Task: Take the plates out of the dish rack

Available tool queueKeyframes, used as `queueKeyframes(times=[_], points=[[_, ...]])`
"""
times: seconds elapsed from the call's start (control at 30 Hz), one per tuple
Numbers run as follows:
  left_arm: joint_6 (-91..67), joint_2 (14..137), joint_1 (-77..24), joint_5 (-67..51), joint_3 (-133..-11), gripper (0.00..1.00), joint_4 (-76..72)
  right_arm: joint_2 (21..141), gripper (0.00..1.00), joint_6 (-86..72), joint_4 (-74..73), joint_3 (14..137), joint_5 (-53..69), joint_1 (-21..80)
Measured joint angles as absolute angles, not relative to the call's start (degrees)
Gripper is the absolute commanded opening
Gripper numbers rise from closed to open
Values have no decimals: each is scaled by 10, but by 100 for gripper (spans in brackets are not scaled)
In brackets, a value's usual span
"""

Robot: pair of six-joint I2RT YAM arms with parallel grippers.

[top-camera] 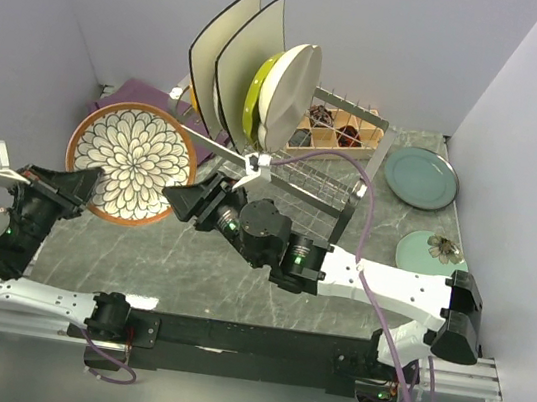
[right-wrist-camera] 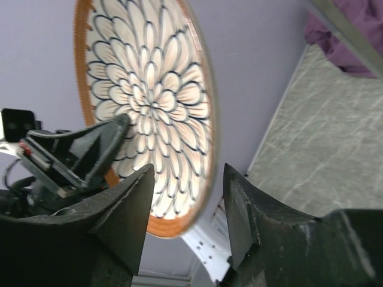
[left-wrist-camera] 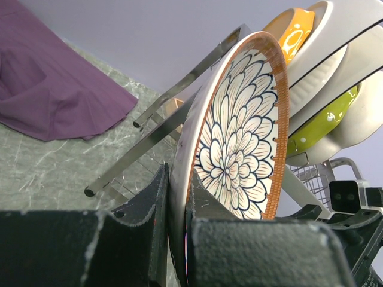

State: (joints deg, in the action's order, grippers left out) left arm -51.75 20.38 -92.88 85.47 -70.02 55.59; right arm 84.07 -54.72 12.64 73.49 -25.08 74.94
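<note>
The brown-rimmed patterned plate [top-camera: 133,163] is held off the table at the left, away from the dish rack [top-camera: 322,184]. My left gripper [top-camera: 83,189] is shut on its left rim; in the left wrist view both jaws of the gripper [left-wrist-camera: 178,197] press the plate [left-wrist-camera: 239,131]. My right gripper [top-camera: 176,197] is open and straddles the plate's right edge; in the right wrist view gaps show between the gripper [right-wrist-camera: 188,197] and the plate [right-wrist-camera: 149,89]. Two square cream plates [top-camera: 225,53], a yellow-green one [top-camera: 257,93] and a round cream one [top-camera: 290,93] stand in the rack.
A teal-grey plate [top-camera: 420,176] and a mint flower plate [top-camera: 430,250] lie on the table at the right. A wooden compartment box [top-camera: 335,130] stands behind the rack. A purple cloth [top-camera: 128,94] lies at the back left. Walls close in on three sides.
</note>
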Motion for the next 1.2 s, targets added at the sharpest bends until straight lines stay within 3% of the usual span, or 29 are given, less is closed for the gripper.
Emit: queueKeyframes(times=[0.07,0.17,0.2,0.3,0.37,0.4,0.47,0.53,0.7,1.0,1.2], points=[[-517,204,-929,853,-693,1,549,843,52,-554,138,735,-245,748],[-519,204,-929,854,-686,1,545,844,40,-564,148,726,-244,745],[-519,204,-929,854,-686,1,545,845,25,-566,150,725,-243,744],[-515,204,-928,856,-685,2,534,846,0,-568,156,716,-244,740],[-498,204,-928,850,-682,9,529,847,0,-588,162,710,-250,736],[-488,204,-928,847,-679,24,524,847,0,-595,164,706,-253,734],[-471,205,-928,842,-676,34,519,847,0,-601,170,695,-256,732],[-462,205,-928,832,-675,50,503,845,0,-597,190,679,-255,731],[-449,211,-928,801,-675,73,477,832,0,-571,217,646,-251,734],[-479,248,-928,768,-674,94,517,801,0,-544,227,602,-248,737],[-488,255,-928,731,-668,99,520,764,0,-531,214,566,-236,738]])
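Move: Just right of the flower-patterned plate, the half-open right hand has its rim between the fingers; the plate's middle lies about 8 cm left, 4 cm ahead and 3 cm above. The rack's near left top corner is some 17 cm ahead and 4 cm left of that hand, the green plate about 22 cm ahead and 12 cm right. From the left hand, which still grips the plate, its middle is 5 cm ahead, 6 cm right and 3 cm up. Closing on the plate's right-hand rim after edging forward about 1 cm, the right hand pinches it, then lowers it some 4 cm while drawing it to the right, its wrist hardly turning. Once that grip is shut, the left hand opens fully, letting go, and slides 7 cm rightward along the plate, turning roughly 10 degrees clockwise. ##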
